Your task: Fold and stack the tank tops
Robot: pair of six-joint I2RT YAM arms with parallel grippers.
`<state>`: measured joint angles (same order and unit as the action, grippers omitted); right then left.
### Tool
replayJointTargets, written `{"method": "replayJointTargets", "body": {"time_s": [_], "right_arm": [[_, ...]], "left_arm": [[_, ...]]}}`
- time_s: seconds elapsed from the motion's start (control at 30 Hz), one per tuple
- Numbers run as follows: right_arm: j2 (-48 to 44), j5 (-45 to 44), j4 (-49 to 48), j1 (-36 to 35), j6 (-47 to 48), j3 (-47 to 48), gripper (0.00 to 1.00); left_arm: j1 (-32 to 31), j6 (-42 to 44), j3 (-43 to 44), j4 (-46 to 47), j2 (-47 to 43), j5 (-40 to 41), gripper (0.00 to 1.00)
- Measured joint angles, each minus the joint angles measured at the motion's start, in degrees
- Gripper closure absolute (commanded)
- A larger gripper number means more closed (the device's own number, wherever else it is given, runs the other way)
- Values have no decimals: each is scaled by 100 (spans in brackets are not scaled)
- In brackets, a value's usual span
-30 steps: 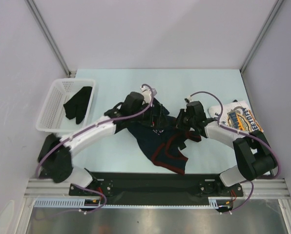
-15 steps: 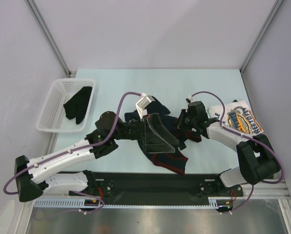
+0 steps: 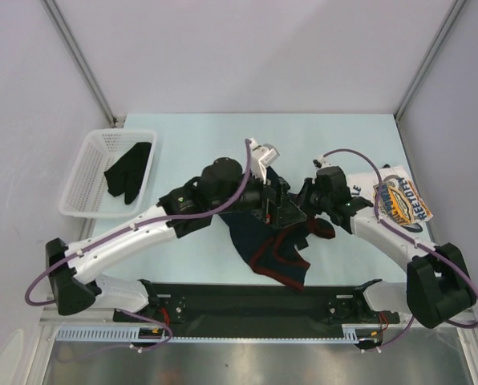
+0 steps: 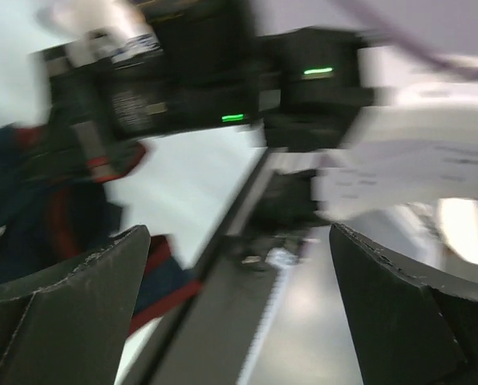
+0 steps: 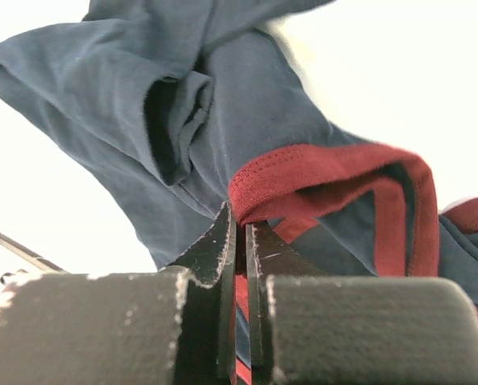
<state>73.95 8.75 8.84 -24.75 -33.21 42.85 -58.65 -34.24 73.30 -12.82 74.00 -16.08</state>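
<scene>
The navy tank top (image 3: 265, 247) with dark-red trim lies crumpled at the table's middle. My right gripper (image 3: 308, 207) is shut on its red trim; in the right wrist view the jaws (image 5: 241, 233) pinch the red band, with navy cloth (image 5: 135, 112) hanging beyond. My left gripper (image 3: 282, 205) hovers wide open just left of the right one, above the same top. The left wrist view is blurred: its fingers (image 4: 70, 313) stand far apart around nothing, with navy cloth (image 4: 22, 208) at left. The white tank top (image 3: 398, 197) with yellow-blue print lies folded at the right edge.
A white basket (image 3: 83, 178) holding a dark cloth (image 3: 131, 172) stands at the left of the table. The black base rail (image 3: 255, 305) runs along the near edge. Grey walls close in the left and right sides.
My left arm has swung its open gripper from the navy top's far side up and across to a spot beside the right gripper. The right gripper has kept its hold and shifted slightly.
</scene>
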Motion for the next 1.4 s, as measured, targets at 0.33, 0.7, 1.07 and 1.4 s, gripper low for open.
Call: {"method": "replayJointTargets", "body": {"time_s": [0.33, 0.7, 1.07, 1.4], "right_arm": [[-487, -162, 313, 4, 22, -133, 100], [-774, -273, 247, -153, -105, -826, 100], [-861, -402, -350, -339, 249, -1342, 100], [-1467, -614, -1447, -485, 369, -2389, 100]], "left_arm": [[693, 1078, 321, -1069, 1099, 1556, 0], [1808, 1080, -267, -673, 1150, 1593, 0], [1801, 1241, -1049, -87, 1145, 1639, 0], [1801, 1523, -1150, 280, 1241, 1954, 0]]}}
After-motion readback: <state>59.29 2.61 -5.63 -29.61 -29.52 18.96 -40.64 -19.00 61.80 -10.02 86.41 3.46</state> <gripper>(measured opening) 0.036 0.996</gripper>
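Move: The navy tank top's folded-over middle lies about 22 cm ahead of the empty left hand, 9 cm to its left and some 31 cm below. The garment's red-trimmed near end is only 6 cm ahead, about 2 cm left and 33 cm below. The right hand already pinches a red-edged strap; from it that near end lies some 9 cm back, 5 cm left and 10 cm below, with the folded white tank top 13 cm ahead, 27 cm right, 10 cm below. Bring the open left gripper down and forward about 18 cm each way, drifting left as well, to hover over the navy tank top's folded middle; swing its fingers roughly 40 degrees from pointing right to pointing forward-right and down, and finish mostly by sinking. Meanwhile keep the right pinch on the red-edged strap and, after a slight lift, draw it back and down about 6 cm. ##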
